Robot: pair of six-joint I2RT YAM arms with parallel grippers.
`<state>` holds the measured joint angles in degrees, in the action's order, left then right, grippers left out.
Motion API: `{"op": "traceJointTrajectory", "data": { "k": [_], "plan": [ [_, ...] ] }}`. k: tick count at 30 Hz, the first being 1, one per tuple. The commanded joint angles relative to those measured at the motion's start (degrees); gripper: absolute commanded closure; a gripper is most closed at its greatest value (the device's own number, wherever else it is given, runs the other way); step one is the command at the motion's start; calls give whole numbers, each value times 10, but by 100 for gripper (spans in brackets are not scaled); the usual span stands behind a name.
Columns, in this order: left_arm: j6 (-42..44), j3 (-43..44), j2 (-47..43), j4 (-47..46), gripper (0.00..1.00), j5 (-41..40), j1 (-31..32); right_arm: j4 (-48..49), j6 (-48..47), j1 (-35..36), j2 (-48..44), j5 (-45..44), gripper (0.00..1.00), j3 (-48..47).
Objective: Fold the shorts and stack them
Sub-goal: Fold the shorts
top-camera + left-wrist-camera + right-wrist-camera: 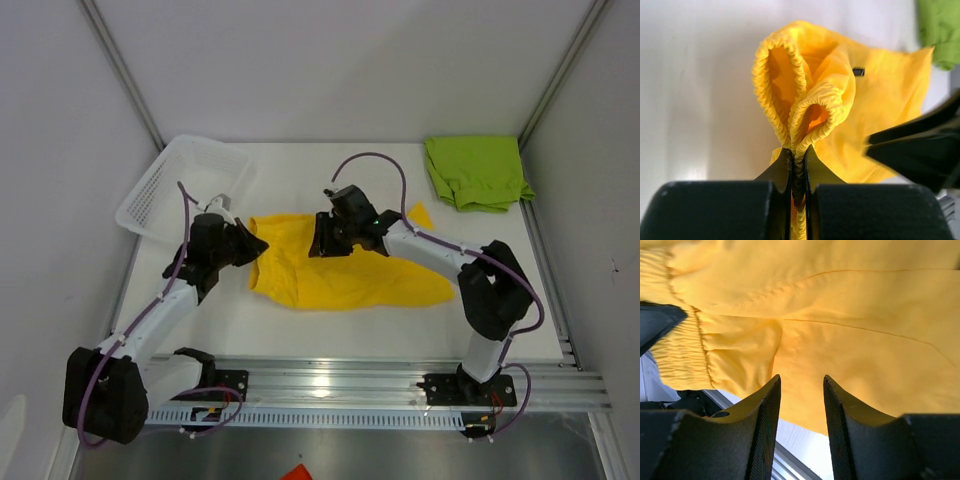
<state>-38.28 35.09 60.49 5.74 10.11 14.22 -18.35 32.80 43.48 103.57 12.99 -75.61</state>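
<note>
The yellow shorts (340, 272) lie spread across the middle of the white table. My left gripper (252, 245) is shut on their elastic waistband (790, 125) at the left end; the band bunches up between the jaws. My right gripper (322, 240) hovers over the upper middle of the yellow shorts (840, 315), jaws open with nothing between them. The lime green shorts (475, 172) lie folded at the table's back right corner, and a corner of them shows in the left wrist view (940, 30).
A white mesh basket (185, 185) stands at the back left, just behind my left arm. White walls close in the table on three sides. A metal rail (400, 385) runs along the near edge.
</note>
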Motion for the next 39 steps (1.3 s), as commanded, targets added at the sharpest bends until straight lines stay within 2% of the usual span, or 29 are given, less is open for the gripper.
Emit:
{"op": "traceJointTrajectory", "data": {
  "k": [1,7,12,15,16,17,18,23,28,39],
  "plan": [
    [52,57,21,134,100,-4,-16,-20,-20,-9,-49,-36,58,27],
    [73,124,65,207,100,12,-30,-18,-26,-6,-46,-123,62,80],
    [69,164,77,241,100,4,-30,-4,-22,7,-27,-148,67,114],
    [69,188,83,265,100,-4,-30,15,-13,27,-26,-160,75,138],
    [69,196,85,270,100,-6,-30,21,-10,31,-24,-162,89,143],
    [69,198,89,273,100,-6,-30,27,-6,36,-19,-161,99,146],
    [69,207,93,281,100,-5,-31,34,1,47,-5,-158,100,146],
    [73,245,122,319,100,-11,-31,68,29,96,33,-155,100,127],
    [73,273,114,345,100,-22,-31,65,51,156,102,-158,100,65],
    [37,314,67,369,100,21,-31,87,57,165,138,-122,100,11]
  ]
}}
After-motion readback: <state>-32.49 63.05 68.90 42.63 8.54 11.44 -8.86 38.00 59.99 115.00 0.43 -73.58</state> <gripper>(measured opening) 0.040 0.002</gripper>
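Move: The yellow shorts lie spread under the open right hand, their middle about 9 cm to its right, level fore and aft and 9 cm below. The gathered waistband, already pinched in the left hand, is some 14 cm to the right hand's left, about level with it and at nearly the same height. From the left hand, the shorts' middle is roughly 24 cm right and 11 cm down; the empty basket stands about 23 cm left and 21 cm farther out. To the right and down, slightly back, the right hand sinks about 8 cm onto the shorts, shutting its fingers fully; low on the cloth it then reverses and sweeps some 13 cm left and a little back, dragging the cloth with closed tips. The left hand keeps its pinch on the waistband, dips and shifts slightly left, tips its fingers down some 15 degrees, then rises to about 5 cm above its start. ##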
